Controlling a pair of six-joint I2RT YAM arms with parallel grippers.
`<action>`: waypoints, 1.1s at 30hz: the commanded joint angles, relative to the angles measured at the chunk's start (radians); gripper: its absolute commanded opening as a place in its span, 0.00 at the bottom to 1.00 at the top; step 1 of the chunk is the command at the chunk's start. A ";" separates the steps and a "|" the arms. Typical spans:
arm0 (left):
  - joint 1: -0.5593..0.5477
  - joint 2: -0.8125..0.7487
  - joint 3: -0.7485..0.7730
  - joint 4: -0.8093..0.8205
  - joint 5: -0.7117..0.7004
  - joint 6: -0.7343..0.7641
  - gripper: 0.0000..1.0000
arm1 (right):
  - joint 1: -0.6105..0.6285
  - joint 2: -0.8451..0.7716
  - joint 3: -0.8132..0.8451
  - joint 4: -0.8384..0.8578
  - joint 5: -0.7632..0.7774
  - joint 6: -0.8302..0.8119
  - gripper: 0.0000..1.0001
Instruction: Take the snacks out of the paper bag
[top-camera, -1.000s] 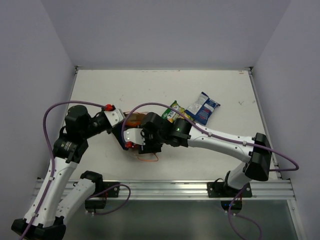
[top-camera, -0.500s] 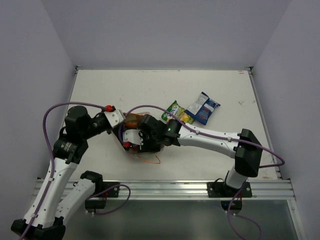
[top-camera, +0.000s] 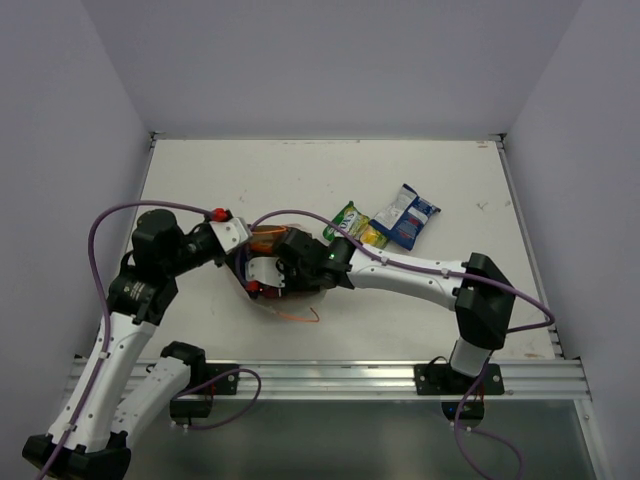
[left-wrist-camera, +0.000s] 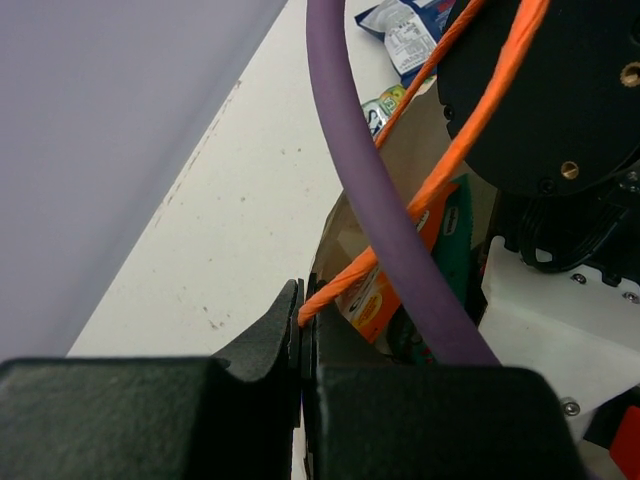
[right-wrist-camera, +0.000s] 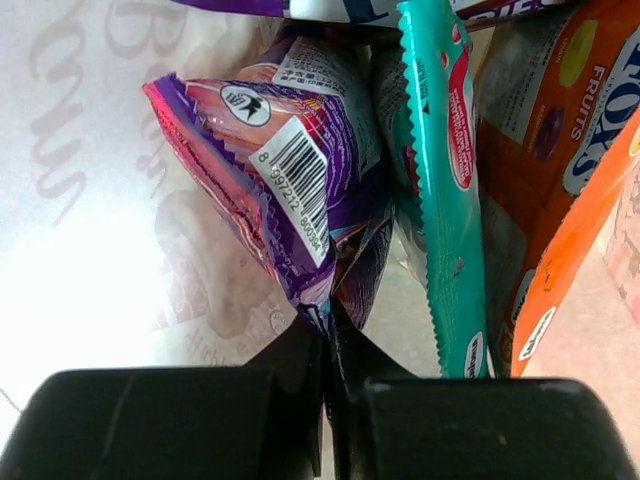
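The beige paper bag (left-wrist-camera: 350, 225) lies on its side at the table's left centre, mostly covered by both grippers in the top view. My left gripper (left-wrist-camera: 303, 330) is shut on the bag's rim beside an orange loop handle (left-wrist-camera: 470, 130). My right gripper (right-wrist-camera: 328, 335) is inside the bag, shut on the corner of a purple packet (right-wrist-camera: 290, 140). A teal-pink packet (right-wrist-camera: 440, 190) and an orange packet (right-wrist-camera: 560, 170) lie beside it. A green-yellow packet (top-camera: 352, 223) and a blue-white packet (top-camera: 406, 215) lie on the table outside the bag.
The purple cable (left-wrist-camera: 370, 190) of my left arm crosses the bag's mouth. A loose orange handle loop (top-camera: 300, 316) lies on the table in front of the bag. Walls enclose the table on three sides; a metal rail (top-camera: 330, 378) runs along the near edge.
My right arm has reached further left, pushing its gripper deeper into the bag. My left arm has held still.
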 joint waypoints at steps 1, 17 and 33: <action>-0.007 0.010 -0.003 0.022 -0.007 0.014 0.00 | -0.006 -0.073 0.026 -0.022 -0.025 0.003 0.00; -0.007 0.022 -0.017 0.034 -0.059 0.004 0.00 | -0.008 -0.520 0.216 -0.015 -0.188 0.018 0.00; -0.009 0.024 0.000 0.040 -0.089 -0.014 0.00 | -0.685 -0.611 0.119 0.208 -0.013 0.157 0.00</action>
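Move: The right hand is down inside the paper bag, already pinching the purple snack. The blue packet, by which the open table lies, is about 26 cm to its right, 20 cm ahead and 11 cm below. The green packet lies some 12 cm right and 16 cm ahead, also on the table; the orange snack in the bag is about 4 cm ahead and 5 cm left. From the left hand, at the bag's rim, the blue packet is about 37 cm right, 18 cm ahead and 27 cm below. Upward and slightly back first, the right hand draws the pinched purple snack out through the bag's mouth, then swings right and forward, finishing about 36 cm higher and 20 cm to the right, high above the table. The wrist tips up until the down-pointing fingers lie level, facing forward-left. The left hand keeps its pinch on the rim, easing slightly forward. ##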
